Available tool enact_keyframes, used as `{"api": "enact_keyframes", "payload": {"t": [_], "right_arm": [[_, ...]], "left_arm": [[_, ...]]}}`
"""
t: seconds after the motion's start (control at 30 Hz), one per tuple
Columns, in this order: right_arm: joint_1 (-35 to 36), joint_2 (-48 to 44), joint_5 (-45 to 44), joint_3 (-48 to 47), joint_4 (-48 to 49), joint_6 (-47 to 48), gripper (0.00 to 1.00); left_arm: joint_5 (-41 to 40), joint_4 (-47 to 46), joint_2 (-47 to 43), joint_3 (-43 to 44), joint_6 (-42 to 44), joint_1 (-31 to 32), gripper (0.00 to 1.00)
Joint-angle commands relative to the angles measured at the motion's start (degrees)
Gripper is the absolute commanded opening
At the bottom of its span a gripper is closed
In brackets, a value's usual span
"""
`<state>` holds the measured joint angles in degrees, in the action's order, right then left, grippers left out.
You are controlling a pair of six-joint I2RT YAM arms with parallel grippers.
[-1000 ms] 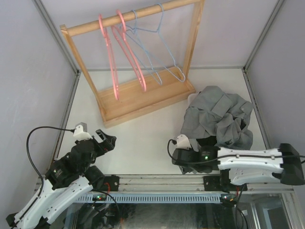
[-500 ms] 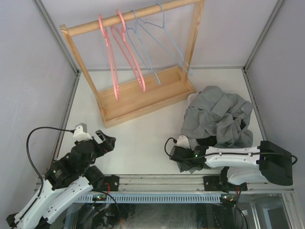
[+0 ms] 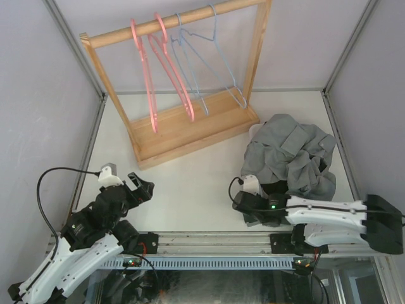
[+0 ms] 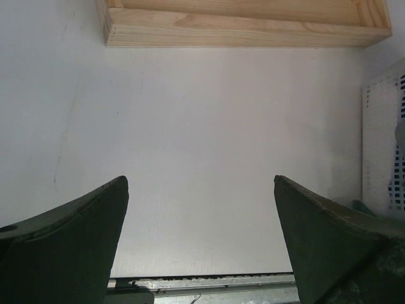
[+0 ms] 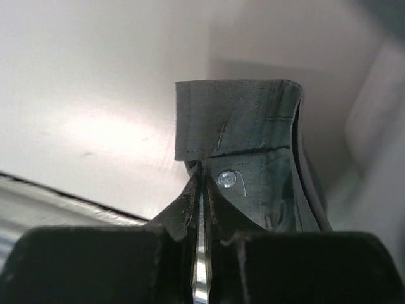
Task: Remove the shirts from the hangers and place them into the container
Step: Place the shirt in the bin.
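Note:
A grey shirt (image 3: 288, 152) lies heaped over the white container (image 3: 254, 131) at the right, with a bit of black shirt (image 3: 278, 187) showing under it. My right gripper (image 3: 247, 212) sits at the pile's near-left corner. In the right wrist view this gripper (image 5: 201, 174) is shut, and a buttoned grey shirt cuff (image 5: 237, 120) is pinched at its tips. Two pink hangers (image 3: 152, 95) and two light-blue hangers (image 3: 209, 60) hang bare on the rail. My left gripper (image 3: 142, 183) is raised at the near left, open, with only the table between its fingers (image 4: 82, 221).
The wooden rack (image 3: 190, 130) stands at the back centre, and its base board (image 4: 240, 28) crosses the top of the left wrist view. The container's perforated wall (image 4: 380, 145) shows at that view's right edge. A metal rail (image 3: 209, 240) runs along the near table edge.
The right gripper has closed on the grey shirt's cuff and its arm has shifted a little to the right. The light-blue hangers have swung. The left arm has not moved.

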<state>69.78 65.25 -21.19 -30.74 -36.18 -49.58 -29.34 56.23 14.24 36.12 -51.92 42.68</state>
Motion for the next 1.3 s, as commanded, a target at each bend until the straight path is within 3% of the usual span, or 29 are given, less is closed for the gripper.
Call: {"api": "enact_keyframes", "payload": {"t": [0.0, 0.23, 0.33, 0.37, 0.47, 0.57, 0.67, 0.8, 1.0, 1.03, 1.07, 1.17, 1.27], "right_arm": [[2.4, -14.8, -8.8, -5.4, -3.7, -1.0, 0.00], [2.7, -36.0, -26.3, -18.0, -16.4, 0.5, 0.00], [2.1, -39.4, -29.6, -22.2, -13.6, 7.0, 0.00], [1.9, -39.2, -27.1, -22.7, -11.3, 11.4, 0.00], [0.7, -34.4, -15.6, -22.6, -10.3, 18.3, 0.08], [0.7, -25.9, -7.5, -20.1, -10.9, 16.1, 0.34], [2.2, -20.1, -1.4, -14.4, -5.5, 15.0, 0.46], [2.3, -11.0, 5.8, -7.7, 4.6, 12.8, 0.55], [2.0, 5.3, 7.1, -6.6, 7.4, 8.0, 0.63], [2.0, 7.1, 6.9, -6.4, 8.2, 7.7, 0.75], [2.0, 9.0, 7.2, -6.1, 9.2, 7.6, 0.96], [1.4, 12.5, 8.1, -5.9, 10.1, 7.1, 1.00], [1.3, 14.6, 5.9, -5.0, 9.4, 5.1, 0.95]], "left_arm": [[0.6, -2.3, 1.4, 1.9, 0.1, -0.2, 1.00], [0.2, -3.3, 2.1, 2.2, 0.7, -0.3, 1.00], [0.3, -3.9, 3.1, 2.1, 0.8, -0.3, 1.00], [0.5, -4.1, 3.5, 2.1, 0.9, -0.3, 1.00], [0.7, -4.2, 4.2, 1.9, 0.9, -0.3, 1.00], [0.5, -4.3, 3.8, 1.6, 0.9, -0.3, 1.00], [0.1, -4.2, 2.8, 1.6, 0.7, -0.3, 1.00], [0.1, -3.7, 1.9, 1.6, 0.7, -0.3, 1.00], [-0.8, -1.5, 0.4, 1.9, 0.5, -0.3, 1.00], [-0.8, -1.6, 0.0, 1.7, 0.3, -0.3, 1.00], [-0.8, -1.6, -0.3, 1.5, 0.3, -0.3, 1.00], [-1.0, -1.4, -0.8, 1.8, 0.3, -0.3, 1.00], [-1.5, -0.9, -0.8, 2.0, 0.2, -0.3, 1.00]]}}
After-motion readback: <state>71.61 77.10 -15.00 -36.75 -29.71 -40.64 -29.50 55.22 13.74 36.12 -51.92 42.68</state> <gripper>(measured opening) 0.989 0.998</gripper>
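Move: The right fingertips already pinch the gray shirt's sleeve near the cuff, about 2 cm above the table. The bin, under the heaped gray shirt, is some 20 cm ahead and 17 cm to the right, its middle perhaps 3 cm higher. The wooden rack's base is around 27 cm ahead and 11 cm left. From the idle left hand, the bin is roughly 15 cm ahead, 41 cm right and 13 cm below. With the cuff pinched at first, the right hand swings quickly up about 28 cm, some 5 cm forward and then right, the wrist tilting about 50 degrees so the fingertips swing up and outward. It drops straight back as the fingers open wide and lets go of the sleeve, ending low over the cuff, 4–5 cm left of its start. ##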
